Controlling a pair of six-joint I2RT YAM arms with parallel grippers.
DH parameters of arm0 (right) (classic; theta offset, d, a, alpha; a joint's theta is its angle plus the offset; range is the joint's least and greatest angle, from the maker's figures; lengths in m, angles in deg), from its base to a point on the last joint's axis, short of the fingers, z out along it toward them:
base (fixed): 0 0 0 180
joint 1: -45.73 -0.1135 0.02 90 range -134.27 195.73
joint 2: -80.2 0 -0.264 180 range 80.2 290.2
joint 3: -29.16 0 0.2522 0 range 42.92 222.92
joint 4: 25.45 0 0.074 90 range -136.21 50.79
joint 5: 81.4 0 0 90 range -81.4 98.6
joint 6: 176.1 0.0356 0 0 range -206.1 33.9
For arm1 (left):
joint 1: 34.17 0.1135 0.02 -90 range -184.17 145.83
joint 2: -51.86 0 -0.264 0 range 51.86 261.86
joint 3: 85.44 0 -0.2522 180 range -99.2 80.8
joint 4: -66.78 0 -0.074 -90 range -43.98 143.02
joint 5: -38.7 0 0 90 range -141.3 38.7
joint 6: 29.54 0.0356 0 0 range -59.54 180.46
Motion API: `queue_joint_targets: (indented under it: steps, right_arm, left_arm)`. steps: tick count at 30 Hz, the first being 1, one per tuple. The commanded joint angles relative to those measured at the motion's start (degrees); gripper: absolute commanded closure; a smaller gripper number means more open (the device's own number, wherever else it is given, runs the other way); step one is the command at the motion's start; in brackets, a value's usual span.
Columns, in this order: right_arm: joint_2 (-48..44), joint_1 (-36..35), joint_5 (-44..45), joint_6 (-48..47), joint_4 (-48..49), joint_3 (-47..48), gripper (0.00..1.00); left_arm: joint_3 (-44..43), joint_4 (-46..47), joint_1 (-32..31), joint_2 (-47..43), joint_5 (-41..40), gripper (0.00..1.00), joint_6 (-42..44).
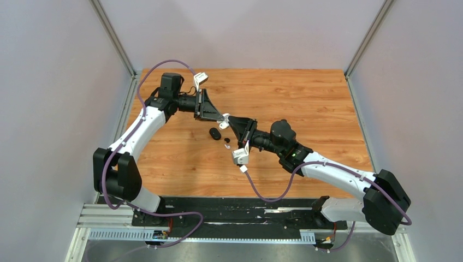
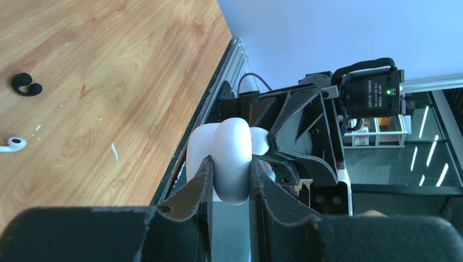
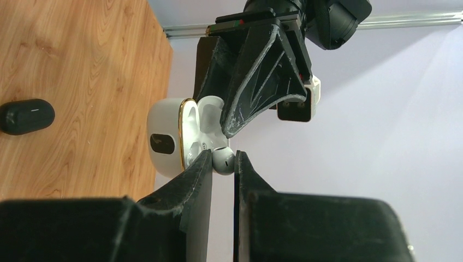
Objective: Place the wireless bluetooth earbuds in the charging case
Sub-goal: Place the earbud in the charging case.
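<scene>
In mid-air above the table, my left gripper (image 2: 230, 164) is shut on the white charging case (image 2: 232, 155). The right wrist view shows this case (image 3: 164, 142) open, with a gold rim. My right gripper (image 3: 223, 156) is shut on a white earbud (image 3: 223, 162), which it holds right at the case's mouth. From above, the two grippers meet tip to tip, left gripper (image 1: 220, 118) against right gripper (image 1: 232, 123), with the case (image 1: 224, 125) between them. A second white earbud (image 2: 12, 143) and a black earbud (image 2: 26, 84) lie loose on the wood.
A black charging case (image 1: 214, 133) lies shut on the wooden table (image 1: 306, 103), just below the grippers, also seen as a black case (image 3: 26, 115) from the right wrist. The loose black earbud (image 1: 226, 140) and white earbud (image 1: 227, 147) lie beside it. Grey walls enclose the table on three sides.
</scene>
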Motion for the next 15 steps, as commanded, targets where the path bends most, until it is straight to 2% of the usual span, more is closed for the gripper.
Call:
queue_joint_targets:
  steps: [1, 9, 15]
  right_arm:
    - [0.32, -0.52, -3.56, -3.27, -5.98, 1.3, 0.87]
    - [0.36, -0.52, -3.66, -3.42, -9.81, 2.85, 0.68]
    - [0.51, -0.53, -2.3, -0.7, -11.57, 4.29, 0.63]
  left_arm:
    - [-0.36, 4.09, 0.18, -1.05, 3.03, 1.0, -1.25]
    - [0.48, 5.84, 0.26, -0.74, 3.53, 1.0, -2.79]
    - [0.57, 5.45, 0.22, -0.95, 3.35, 1.0, -2.49]
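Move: The open white charging case, held by the left gripper, has its middle about 2 cm left and 1 cm below the right fingertips, whose pinched earbud is already at its well. From the left hand, the case is about 1 cm back, 1 cm right and 1 cm below. On the table some 18 cm beneath the right hand lie a black case, 4 cm ahead and 5 cm left, a black earbud, 2 cm ahead and 1 cm left, and a white earbud, level and 1 cm left. The earbud, already at the well of the charging case, is let go: the right fingers spread from their pinch to roughly a third open around its head. Meanwhile the right hand eases back, left and down, about 1 cm in all, staying close to the case and tilting some 5 degrees. The left gripper keeps its hold on the case, nearly still. ##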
